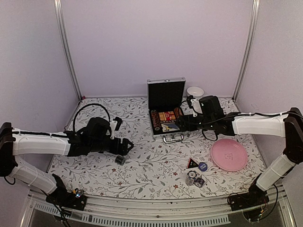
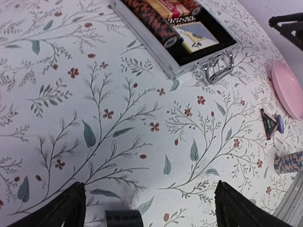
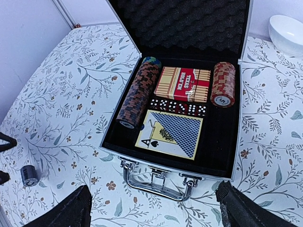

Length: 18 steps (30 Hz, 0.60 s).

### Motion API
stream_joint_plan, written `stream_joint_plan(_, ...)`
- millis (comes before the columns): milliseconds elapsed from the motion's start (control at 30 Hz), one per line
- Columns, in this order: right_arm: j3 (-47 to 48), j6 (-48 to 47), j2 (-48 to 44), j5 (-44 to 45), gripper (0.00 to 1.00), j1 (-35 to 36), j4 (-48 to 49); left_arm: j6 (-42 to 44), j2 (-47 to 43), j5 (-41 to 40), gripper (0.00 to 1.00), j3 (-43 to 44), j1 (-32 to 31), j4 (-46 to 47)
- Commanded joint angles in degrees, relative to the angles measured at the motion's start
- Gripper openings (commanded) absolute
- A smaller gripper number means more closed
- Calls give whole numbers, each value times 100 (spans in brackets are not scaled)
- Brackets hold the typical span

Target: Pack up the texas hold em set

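Note:
The silver case stands open at the back of the table, lid up. It holds a long row of dark chips, a red card deck, a red chip stack, dice and a blue-backed deck. My right gripper hovers open over the case handle, holding nothing. My left gripper is open low over the cloth. A small dark chip stack lies on the cloth below its fingers, nearer the left one and ungripped. A black triangle, a blue disc and two chip stacks lie front right.
A pink plate lies at the right, beside the triangle and disc. A white bowl stands behind the case on the right. The floral cloth covers the table, and white walls enclose it on three sides.

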Motion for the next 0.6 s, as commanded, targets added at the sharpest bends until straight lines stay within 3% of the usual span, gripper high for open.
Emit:
stream_joint_plan(0, -11, 158, 27, -45, 93, -22, 339, -819, 151, -192, 95, 232, -224, -1358)
stream_joint_plan(167, -153, 241, -138, 63, 93, -32, 572, -928, 166, -263, 93, 239, -278, -1726)
stream_joint_plan(267, -187, 318, -162, 169, 93, -33, 588, -918, 230, 15, 80, 186, -324, -1618)
stream_joint_plan(400, -287, 424, -209, 172, 93, -33, 694, -862, 372, -199, 67, 249, -378, -1843)
stream_joint_plan(567, -324, 499, -191, 133, 92, -33, 753, -751, 589, -399, 63, 364, -384, -1952)
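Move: The black chip stack lies behind and below my left hand: about 3 cm back, 2 cm to the left and 8 cm down. The open case's middle is some 21 cm ahead and 24 cm to the right of my left hand, with its handle on the near side, roughly 11 cm ahead and 25 cm right. From my right hand the chip stack is about 12 cm back, 30 cm left and 13 cm down. I lower my left hand about 6 cm towards the black chip stack while drawing it back some 4 cm and slightly left, tipping the fingers about 15 degrees further down. Wide open at first, my fingers begin closing halfway through the descent and end roughly two-thirds open, one on each side of the stack, with clear gaps left. ##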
